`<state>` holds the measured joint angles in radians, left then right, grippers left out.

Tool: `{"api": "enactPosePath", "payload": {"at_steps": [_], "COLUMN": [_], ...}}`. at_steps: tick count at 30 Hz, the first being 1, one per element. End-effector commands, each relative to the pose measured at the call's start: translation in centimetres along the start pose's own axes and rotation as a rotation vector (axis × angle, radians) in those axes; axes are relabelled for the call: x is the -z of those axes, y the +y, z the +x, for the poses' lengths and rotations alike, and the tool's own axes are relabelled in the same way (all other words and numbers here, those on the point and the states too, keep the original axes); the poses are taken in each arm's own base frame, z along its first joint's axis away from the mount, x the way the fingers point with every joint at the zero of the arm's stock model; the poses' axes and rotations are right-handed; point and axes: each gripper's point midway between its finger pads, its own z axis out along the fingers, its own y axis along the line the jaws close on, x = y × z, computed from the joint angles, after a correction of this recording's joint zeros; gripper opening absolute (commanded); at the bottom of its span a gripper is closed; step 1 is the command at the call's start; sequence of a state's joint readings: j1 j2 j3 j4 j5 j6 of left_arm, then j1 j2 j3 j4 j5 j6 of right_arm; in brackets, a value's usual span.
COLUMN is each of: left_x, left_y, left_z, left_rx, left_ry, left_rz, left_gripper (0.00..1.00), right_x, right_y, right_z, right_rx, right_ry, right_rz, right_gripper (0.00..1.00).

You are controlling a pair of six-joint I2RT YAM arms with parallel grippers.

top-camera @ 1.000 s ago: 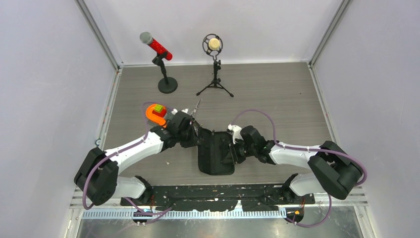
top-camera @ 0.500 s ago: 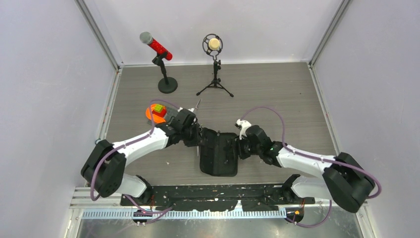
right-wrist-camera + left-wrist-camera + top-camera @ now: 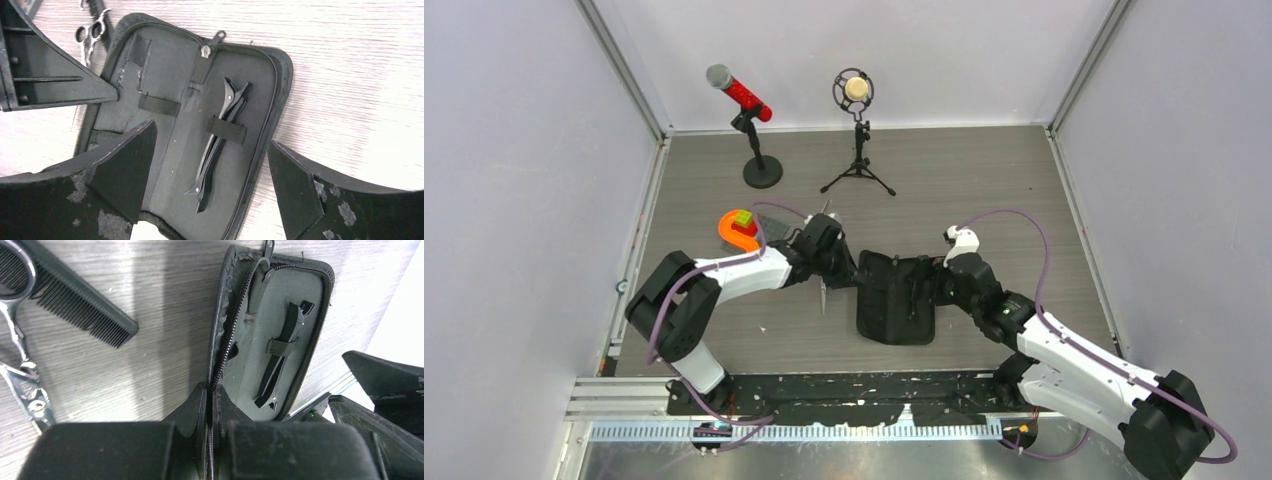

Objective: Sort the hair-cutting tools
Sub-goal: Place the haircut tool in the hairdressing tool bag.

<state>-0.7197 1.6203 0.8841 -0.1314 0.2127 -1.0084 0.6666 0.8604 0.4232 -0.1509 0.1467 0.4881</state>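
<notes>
A black zip case (image 3: 894, 312) lies open on the table. Black hair clips (image 3: 220, 135) are tucked under a strap on its right half (image 3: 282, 352). My left gripper (image 3: 210, 388) is shut on the case's left zip edge (image 3: 852, 272). A black comb (image 3: 75, 310) and silver scissors (image 3: 20, 357) lie on the table left of the case; the scissors' ring handles (image 3: 90, 32) also show in the right wrist view. My right gripper (image 3: 211, 134) hangs open over the case's right half (image 3: 938, 285), one finger on each side of the clips, holding nothing.
A red microphone on a round base (image 3: 754, 140) and a cream one on a tripod (image 3: 857, 140) stand at the back. An orange curved piece with a green block (image 3: 737, 228) lies beside my left arm. Grey walls close off both sides.
My right gripper has opened and let go of the case. Both arms and the case have shifted to the right, and the case now lies spread open.
</notes>
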Motion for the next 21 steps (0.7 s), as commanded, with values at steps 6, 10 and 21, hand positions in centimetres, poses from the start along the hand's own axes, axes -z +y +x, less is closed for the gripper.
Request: {"api": "enactPosePath", "payload": {"at_steps": [6,10,21], "left_x": [-0.2,2.5,5.1], "left_y": [-2.7,-0.2,6.7], "left_z": [-3.1,-4.5,-3.8], "left_rx": [0.018,-0.086,-0.313], "left_ry": [-0.160,-0.261,-0.183], "left_rz": [0.069,-0.069,-0.424], "left_gripper": [0.37,0.59,0.69], "right_x": [1.3,1.8,2.5], "right_y": [-1.2,-1.2,-2.1], "right_z": [-2.5,-3.1,-3.4], "right_rx": [-0.010,0.005,0.031], "right_ry": [-0.071,-0.094,-0.108], "right_rz": [0.078,0.077,0.115], "right_gripper": [0.91,0.91,0.91]}}
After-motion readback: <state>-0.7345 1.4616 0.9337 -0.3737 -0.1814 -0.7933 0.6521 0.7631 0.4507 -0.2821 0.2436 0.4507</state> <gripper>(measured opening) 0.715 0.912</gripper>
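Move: The scissors' middle lies roughly 8 cm to the left hand's left, 2 cm nearer the base and 5 cm below it. The comb's middle is about 6 cm ahead and 7 cm left, also on the table. The open tool bag, its left edge in the left fingers, has its middle some 7 cm right and 3 cm back. From the right hand, the bag's middle is 6 cm left, 3 cm back and 8 cm down; the scissors, some 21 cm left and 2 cm back. Easing forward and a touch right with the bag's edge, the left hand opens its fingers to let go, then swings left by about 7 cm overall, rising some 3 cm away from the bag and over towards the scissors, its wrist tilting about 25 degrees so the fingers point less to the right. The right hand, still wide open, drifts 3 cm left above the bag, dipping slightly before rising. ##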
